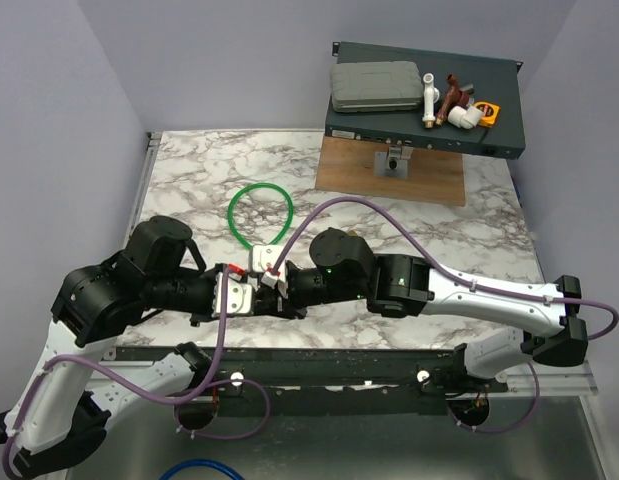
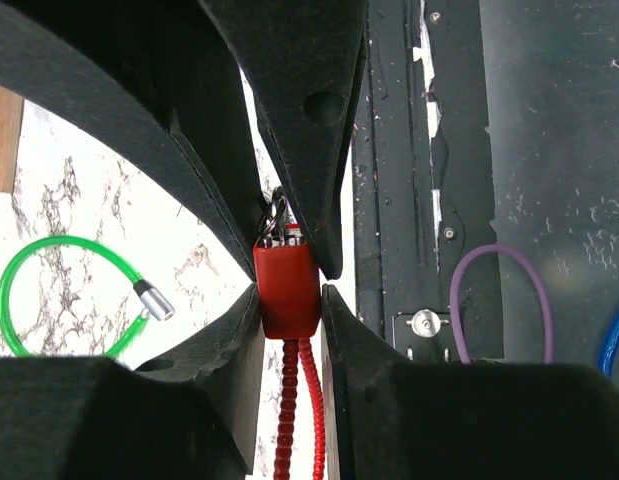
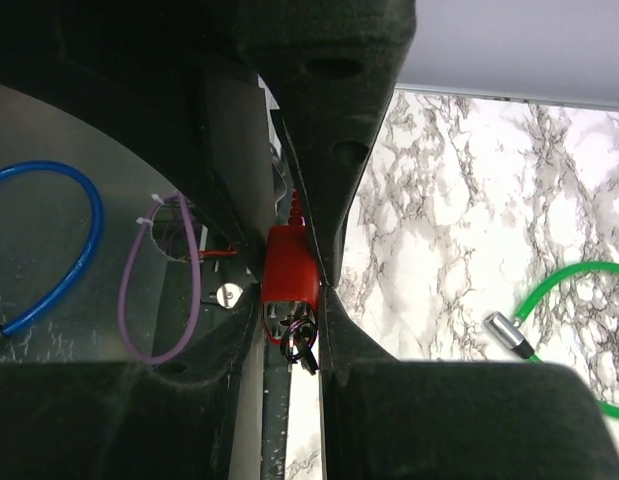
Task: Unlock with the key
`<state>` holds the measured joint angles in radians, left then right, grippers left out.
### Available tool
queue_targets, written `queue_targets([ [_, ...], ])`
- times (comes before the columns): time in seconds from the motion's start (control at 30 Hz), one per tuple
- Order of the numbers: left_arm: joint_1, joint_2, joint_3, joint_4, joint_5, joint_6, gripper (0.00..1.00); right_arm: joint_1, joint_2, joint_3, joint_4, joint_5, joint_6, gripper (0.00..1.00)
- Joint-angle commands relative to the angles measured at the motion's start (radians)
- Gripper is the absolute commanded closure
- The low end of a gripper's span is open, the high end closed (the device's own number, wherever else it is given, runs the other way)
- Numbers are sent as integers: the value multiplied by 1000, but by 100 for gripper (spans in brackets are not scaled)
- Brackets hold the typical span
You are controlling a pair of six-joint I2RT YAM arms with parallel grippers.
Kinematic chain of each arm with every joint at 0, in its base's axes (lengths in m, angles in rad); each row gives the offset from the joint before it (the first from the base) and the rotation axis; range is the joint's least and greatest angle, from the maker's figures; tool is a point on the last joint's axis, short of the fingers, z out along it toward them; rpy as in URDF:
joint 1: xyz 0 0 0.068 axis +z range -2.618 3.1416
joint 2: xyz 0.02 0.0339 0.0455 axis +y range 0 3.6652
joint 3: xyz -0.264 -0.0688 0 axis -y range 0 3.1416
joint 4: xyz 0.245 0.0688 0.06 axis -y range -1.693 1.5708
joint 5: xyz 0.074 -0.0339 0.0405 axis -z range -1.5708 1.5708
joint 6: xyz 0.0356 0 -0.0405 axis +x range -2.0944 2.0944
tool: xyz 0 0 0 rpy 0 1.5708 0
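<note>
The lock [image 2: 287, 290] has a small red body. A red ribbed cord [image 2: 289, 410] leaves one end, and a dark ring with metal bits [image 3: 301, 345] shows at the other. Both grippers meet on it above the table's near edge. My left gripper [image 2: 289, 310] is shut on the cord end of the red body. My right gripper [image 3: 292, 320] comes from the opposite side and is shut on the ring end. In the top view the left gripper [image 1: 244, 290] and right gripper [image 1: 272, 272] stand tip to tip and hide most of the lock.
A green cable loop [image 1: 260, 212] with a silver tip [image 2: 154, 300] lies on the marble table [image 1: 439, 230] just beyond the grippers. At the back, a wooden board [image 1: 429, 180] carries a dark box [image 1: 425, 130] with a grey case and pipe fittings. A blue cable [image 1: 199, 468] lies below the front rail.
</note>
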<state>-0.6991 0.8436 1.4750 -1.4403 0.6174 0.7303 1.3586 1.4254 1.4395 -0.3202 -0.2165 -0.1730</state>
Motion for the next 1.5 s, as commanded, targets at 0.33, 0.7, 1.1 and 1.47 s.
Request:
queue_targets([
  [0.33,48,-85,-76,31,25,-2,100,4,-161,-60,131,67,89,50],
  [0.7,52,-66,-40,13,10,32,100,4,-283,-213,195,99,162,64],
  [1.1,31,63,2,-88,-252,91,100,3,-230,-203,217,198,146,61],
  [1.47,-113,55,-239,-9,-965,220,100,-43,-382,-418,285,580,275,44],
])
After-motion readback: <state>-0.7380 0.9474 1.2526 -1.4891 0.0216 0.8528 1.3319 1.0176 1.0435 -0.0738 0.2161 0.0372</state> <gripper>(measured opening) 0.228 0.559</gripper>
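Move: Both grippers still pinch the red key tag between them, right at their fingertips. From the left hand the brass padlock, mostly hidden under the right arm, lies about 27 cm ahead, 16 cm to the right and 30 cm below. The green hose's metal fitting is some 24 cm ahead, 4 cm left and equally low. From the right hand the padlock is about 27 cm ahead, 17 cm to the right and 31 cm down. Right fingers release the key tag, withdrawing about 10 cm right, then forward; left keeps it, dropping 10 cm left-forward. ##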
